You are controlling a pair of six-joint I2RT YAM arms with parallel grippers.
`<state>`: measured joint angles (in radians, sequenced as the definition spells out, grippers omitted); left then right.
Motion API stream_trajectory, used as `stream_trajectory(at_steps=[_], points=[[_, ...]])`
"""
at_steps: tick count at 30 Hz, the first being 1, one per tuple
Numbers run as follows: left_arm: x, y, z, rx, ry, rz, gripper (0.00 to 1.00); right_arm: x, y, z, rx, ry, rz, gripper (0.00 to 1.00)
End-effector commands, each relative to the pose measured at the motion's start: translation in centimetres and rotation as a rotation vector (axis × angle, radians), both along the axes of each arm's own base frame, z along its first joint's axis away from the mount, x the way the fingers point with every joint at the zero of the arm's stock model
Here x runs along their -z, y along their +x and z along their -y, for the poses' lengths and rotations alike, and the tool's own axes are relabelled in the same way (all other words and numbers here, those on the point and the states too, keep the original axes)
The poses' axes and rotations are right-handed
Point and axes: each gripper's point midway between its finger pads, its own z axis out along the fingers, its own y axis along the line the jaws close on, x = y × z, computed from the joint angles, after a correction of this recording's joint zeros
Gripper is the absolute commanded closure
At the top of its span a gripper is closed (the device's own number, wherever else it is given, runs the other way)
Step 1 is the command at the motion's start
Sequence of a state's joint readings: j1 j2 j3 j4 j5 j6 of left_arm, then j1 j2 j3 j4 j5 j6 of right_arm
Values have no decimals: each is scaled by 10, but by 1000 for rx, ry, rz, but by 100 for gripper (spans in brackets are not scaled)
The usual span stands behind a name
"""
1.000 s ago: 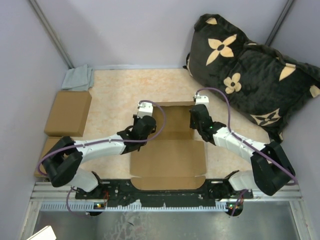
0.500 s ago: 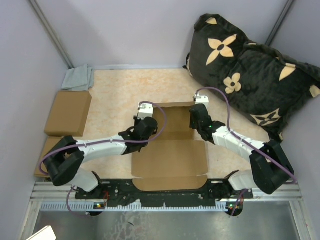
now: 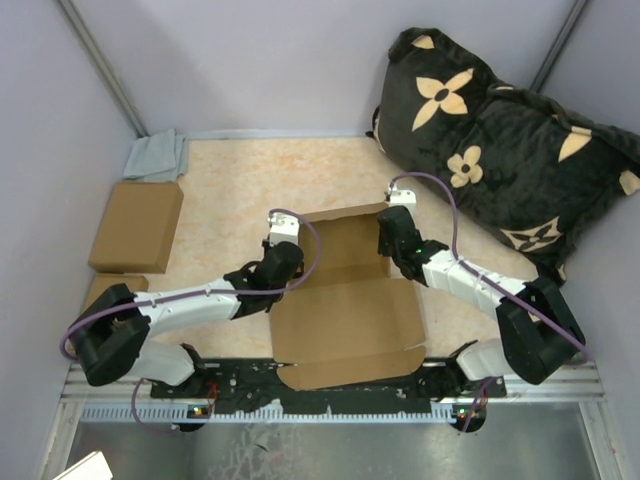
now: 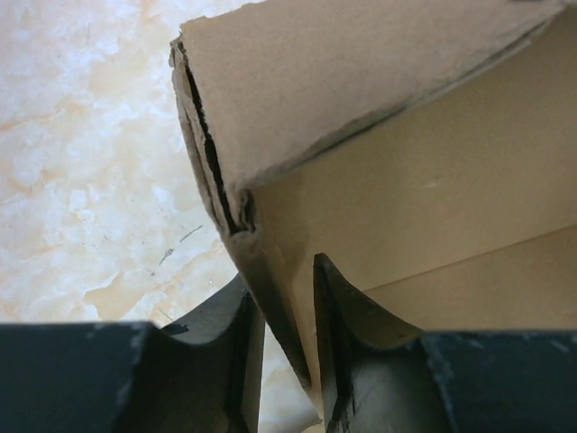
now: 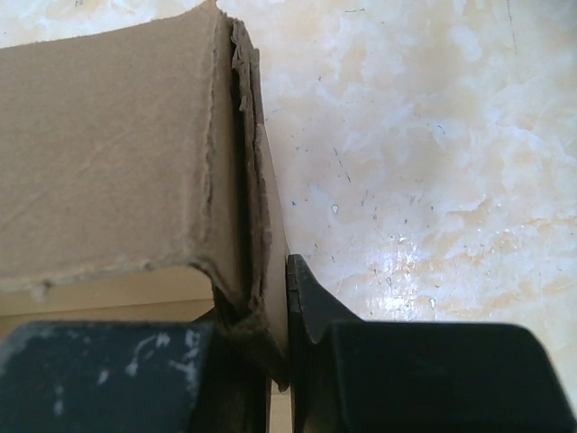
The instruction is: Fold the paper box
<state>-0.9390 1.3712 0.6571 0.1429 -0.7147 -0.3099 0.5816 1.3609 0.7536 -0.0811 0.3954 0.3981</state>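
The paper box, plain brown die-cut cardboard, lies open in the middle of the table, turned slightly askew, with its side walls partly raised. My left gripper is at the box's left wall. In the left wrist view that wall passes between the fingers of the left gripper, which stand apart with a gap beside the left finger. My right gripper is at the right wall. In the right wrist view the right gripper is shut on the doubled wall, whose edge is frayed.
A black pillow with tan flowers fills the back right. A grey cloth lies in the back left corner. Two brown cardboard blocks sit along the left wall. A metal rail runs along the near edge.
The left jaws have opened off the box's left wall. The box has turned, its near flap swinging right and toward the rail. The left arm has shifted slightly toward the rail and leftward.
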Motion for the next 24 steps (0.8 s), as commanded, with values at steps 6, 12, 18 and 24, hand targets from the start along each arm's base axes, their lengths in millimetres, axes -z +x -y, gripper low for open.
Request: stream_trajectory(at_steps=[6, 12, 18, 24], points=[[-12, -8, 16, 54, -106, -1, 60, -38, 16, -29, -24, 138, 107, 93], [-27, -8, 14, 39, -130, 19, 47, -40, 18, -29, -11, 137, 91, 93], [-45, -14, 7, 24, -154, 10, 47, -33, 21, -29, 23, 106, 12, 92], [-64, -23, -8, 9, -157, 6, 46, -28, 22, -37, 25, 115, -52, 91]])
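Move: The paper box's left wall stands between the parted fingers of the left hand, its middle about 2 cm ahead; the raised back flap's middle lies roughly 6 cm ahead, 9 cm to the right and 3 cm higher, and the front panel about 10 cm back, 10 cm right and 8 cm below. The right hand has the right wall between its fingers, about 1 cm ahead, with the back flap's middle some 7 cm ahead, 8 cm left and 3 cm up. The box's left wall is let free: the left hand spreads its fingers from about a third to half open around it, then rises some 4 cm, easing back a little and rolling slightly left side down. The right wall stays pinched in the right hand, which first holds nearly still, then carries it about 2 cm left and slightly forward, sinking its fingertips' aim a few degrees. ##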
